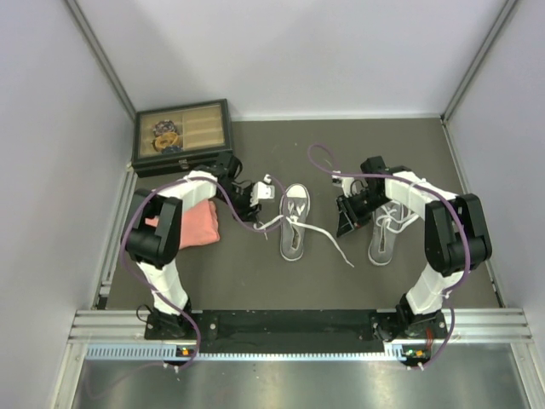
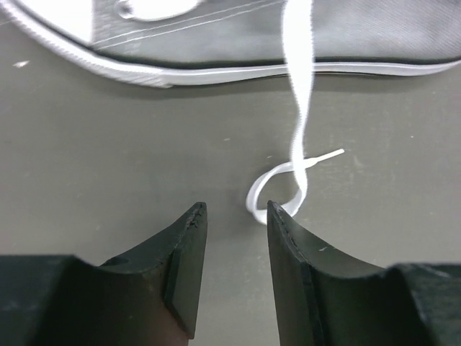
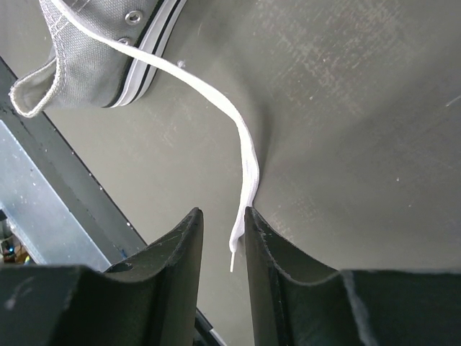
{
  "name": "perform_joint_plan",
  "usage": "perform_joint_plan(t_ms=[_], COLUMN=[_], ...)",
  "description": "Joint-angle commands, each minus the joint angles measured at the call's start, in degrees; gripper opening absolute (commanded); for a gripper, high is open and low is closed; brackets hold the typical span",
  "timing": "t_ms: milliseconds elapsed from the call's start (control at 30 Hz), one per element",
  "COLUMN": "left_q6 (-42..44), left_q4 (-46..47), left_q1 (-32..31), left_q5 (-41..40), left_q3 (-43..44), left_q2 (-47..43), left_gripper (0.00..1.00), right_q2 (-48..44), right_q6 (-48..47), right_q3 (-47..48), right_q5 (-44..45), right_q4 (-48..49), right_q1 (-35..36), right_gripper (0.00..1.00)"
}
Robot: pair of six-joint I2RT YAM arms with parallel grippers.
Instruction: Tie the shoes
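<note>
Two grey canvas shoes with white soles lie side by side on the dark table, the left shoe (image 1: 294, 226) and the right shoe (image 1: 387, 237); both have white laces, loose on the left shoe and tied in a bow on the right. My left gripper (image 1: 274, 203) hovers just left of the left shoe. In the left wrist view it (image 2: 235, 205) is open and empty, and a small curl of lace (image 2: 277, 189) lies by its right fingertip below the shoe's sole (image 2: 216, 72). My right gripper (image 1: 343, 227) sits between the shoes. Its jaws (image 3: 221, 210) stand apart, and a lace end (image 3: 241, 216) lies on the table beyond them, unclamped.
A dark box with compartments (image 1: 180, 135) stands at the back left. A pink folded cloth (image 1: 200, 223) lies beside the left arm. A long lace (image 1: 336, 247) trails across the table between the shoes. The metal rail (image 1: 298, 328) runs along the near edge.
</note>
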Motion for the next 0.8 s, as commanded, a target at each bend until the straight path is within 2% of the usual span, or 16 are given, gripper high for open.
perform_joint_plan(t_ms=[0,167,267,400,433,500,700,733,767], left_q6=[4.8,4.5,3.6,1.6,0.9,-2.5,-26.8,-33.1,-36.3], left_q4=[-1.3,0.8,0.9,-1.1,-0.8,0.1,9.6,10.3,11.9], left_q1=[-2.0,-4.5,-5.5,-4.9,-4.2,-3.7,-3.3,-3.2,-3.2], left_q5=[-0.8,-3.9,-7.9,-10.4,-10.7,-12.1,-18.5,-21.4,-23.2], left_q3=[-0.5,-0.5,0.0,-2.0,-2.8,-5.6,-13.5,-14.3,-16.1], left_q2=[0.1,1.4,2.9,0.4,-0.6,-4.2,-14.1,-14.9,-15.9], left_gripper=[0.45,0.45,0.4,0.22,0.11,0.02,0.0,0.02,0.09], right_q2=[-2.0,-1.7,-1.8,-2.3,-2.5,-2.7,-3.0,-3.1,-3.1], right_q6=[-1.2,-1.0,-1.2,-1.8,-1.9,-2.1,-2.1,-2.0,-2.0], right_q3=[1.1,0.9,0.9,0.8,0.9,0.9,0.7,0.8,0.8], right_q5=[0.0,-0.3,-0.2,0.2,0.2,0.3,-0.2,-0.3,-0.4], right_q4=[-0.7,-0.5,-0.7,-1.2,-1.4,-1.5,-1.5,-1.5,-1.6], right_q1=[-1.0,-1.0,-1.1,-1.5,-1.6,-1.7,-1.7,-1.7,-1.7], right_gripper=[0.3,0.3,0.3,0.3,0.3,0.3,0.3,0.3,0.3])
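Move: The left lace end lies curled on the table just below the open left fingers, about 1 cm back, 1 cm to the right and 3 cm down. The grey shoe's middle is level with this hand, some 13 cm to the right; the salmon cloth's middle is some 28 cm to the left, also about level. For the right hand, that lace end is roughly 28 cm to the left and 3 cm ahead. The left hand sinks about 2.5 cm, pinches the lace end, then draws it roughly 5 cm left and back. ##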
